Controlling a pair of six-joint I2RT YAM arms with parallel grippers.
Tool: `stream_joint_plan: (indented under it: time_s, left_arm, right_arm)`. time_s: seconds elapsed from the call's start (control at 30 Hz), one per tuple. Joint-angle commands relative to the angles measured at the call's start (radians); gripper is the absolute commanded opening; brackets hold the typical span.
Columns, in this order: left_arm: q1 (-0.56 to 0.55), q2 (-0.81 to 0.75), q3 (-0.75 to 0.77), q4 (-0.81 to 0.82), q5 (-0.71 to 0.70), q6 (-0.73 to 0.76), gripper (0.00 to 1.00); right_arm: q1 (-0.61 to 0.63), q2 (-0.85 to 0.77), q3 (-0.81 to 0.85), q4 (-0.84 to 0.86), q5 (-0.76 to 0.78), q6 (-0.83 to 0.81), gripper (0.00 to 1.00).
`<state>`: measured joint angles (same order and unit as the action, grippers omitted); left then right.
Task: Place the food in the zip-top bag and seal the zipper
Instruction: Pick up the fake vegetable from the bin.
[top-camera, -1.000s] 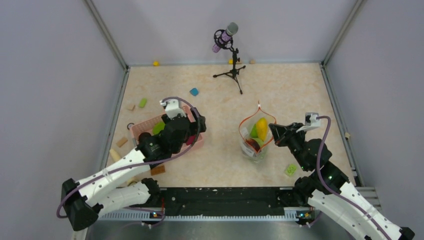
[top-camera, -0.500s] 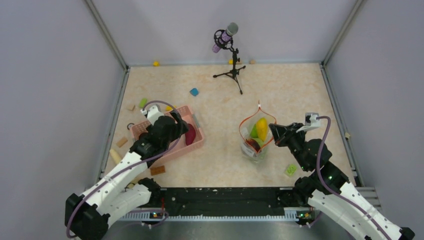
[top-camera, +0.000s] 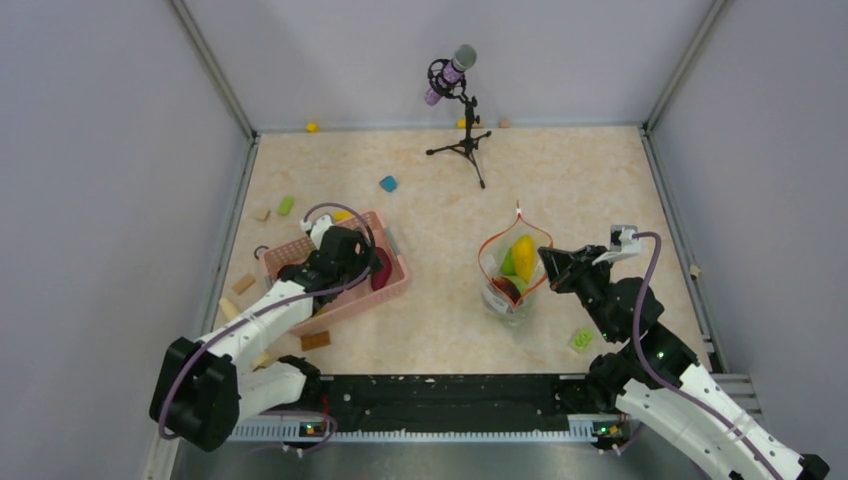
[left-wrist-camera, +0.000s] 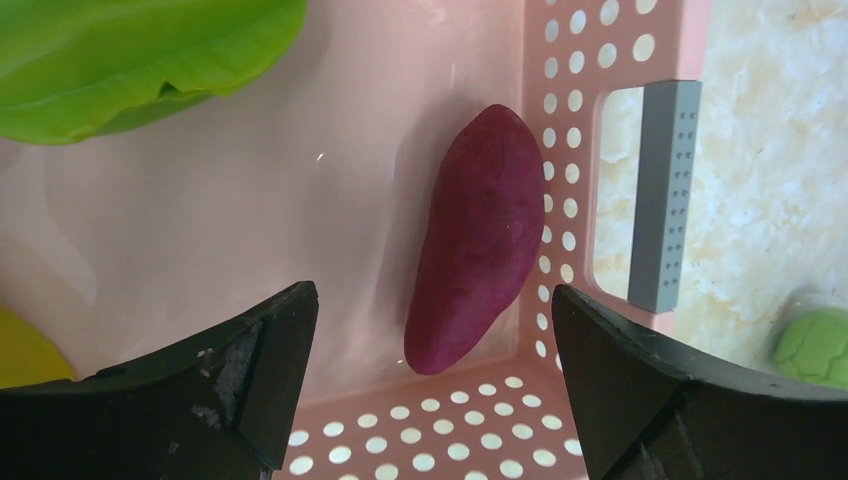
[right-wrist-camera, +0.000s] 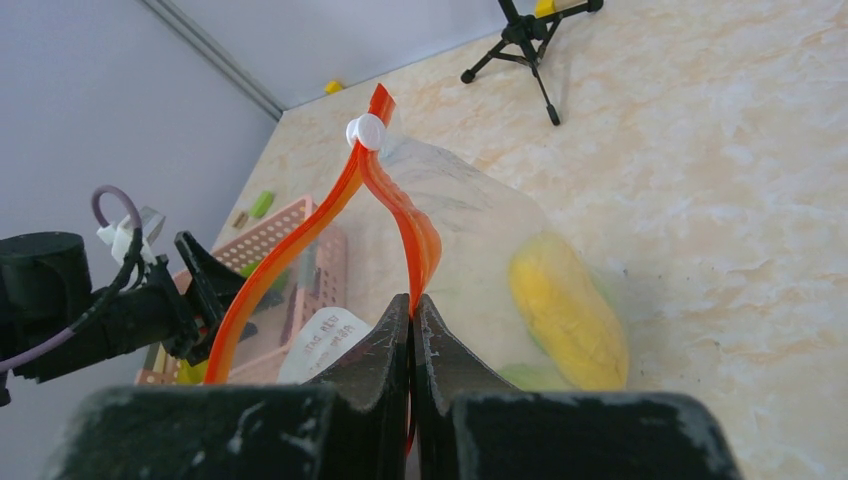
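A maroon piece (left-wrist-camera: 480, 235) of the food lies in the pink basket (left-wrist-camera: 560, 100), against its perforated side wall. My left gripper (left-wrist-camera: 435, 320) hangs open just above it, nothing between the fingers. A green leafy piece (left-wrist-camera: 140, 55) and a yellow piece (left-wrist-camera: 25, 350) share the basket. The zip-top bag (top-camera: 513, 270) stands open mid-table with a yellow piece (right-wrist-camera: 570, 315) and green and dark pieces inside. My right gripper (right-wrist-camera: 411, 305) is shut on the orange-red zipper (right-wrist-camera: 400, 210) at the bag's near rim. The white slider (right-wrist-camera: 366, 131) sits at the far end.
A microphone stand (top-camera: 462, 110) rises at the back centre. Loose blocks lie about: blue (top-camera: 388, 184), green (top-camera: 286, 205), tan (top-camera: 316, 341), and a green one (top-camera: 581, 340) near the right arm. A grey handle is set in the basket's side wall.
My left arm has swung leftward over the basket and folded lower, and its gripper now points at the maroon piece. The right arm and the bag have not moved.
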<state>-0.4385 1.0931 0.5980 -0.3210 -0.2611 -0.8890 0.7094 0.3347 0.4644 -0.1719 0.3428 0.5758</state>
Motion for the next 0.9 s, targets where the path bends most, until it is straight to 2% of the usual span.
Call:
stream_joint_plan:
  time_s: [0.0, 0.23, 0.57, 0.73, 0.87]
  left_arm:
    - [0.013, 0.064, 0.002, 0.091, 0.037, 0.013, 0.91]
    - [0.024, 0.147, 0.002, 0.151, 0.067, 0.021, 0.89]
    - [0.031, 0.285, 0.041, 0.191, 0.119, 0.06, 0.8]
    - [0.032, 0.318, 0.055, 0.189, 0.126, 0.064, 0.69]
    - [0.034, 0.323, 0.061, 0.182, 0.126, 0.064, 0.55]
  right_arm:
    - [0.001, -0.004, 0.0, 0.04, 0.019, -0.015, 0.0]
    - [0.001, -0.001, -0.002, 0.042, 0.022, -0.016, 0.0]
    - [0.001, 0.006, -0.002, 0.045, 0.022, -0.019, 0.0]
    - [0.001, 0.006, -0.003, 0.045, 0.025, -0.021, 0.0]
    - [0.001, 0.006, -0.002, 0.045, 0.026, -0.023, 0.0]
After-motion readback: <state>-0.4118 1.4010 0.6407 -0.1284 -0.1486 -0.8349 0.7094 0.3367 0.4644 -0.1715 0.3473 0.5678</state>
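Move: The purple vegetable lies in the bin roughly 6 cm below my left hand, some 4 cm ahead and 3 cm to the right. The bin's right wall is about 4 cm right of the vegetable and 3 cm farther out. The green leafy vegetable is some 11 cm to its left and 3 cm farther out, and the yellow one 14 cm left and 9 cm nearer. From my right hand, the purple vegetable is about 32 cm left, 8 cm ahead and 22 cm below. I lower my open left hand about 5 cm into the bin onto the purple vegetable, easing forward and to the right roughly 3 cm each and tipping the fingers slightly further down. The descent flattens out late; there I draw the fingers in to a bit over half open, bringing one tip to each flank of the vegetable, around its middle. ##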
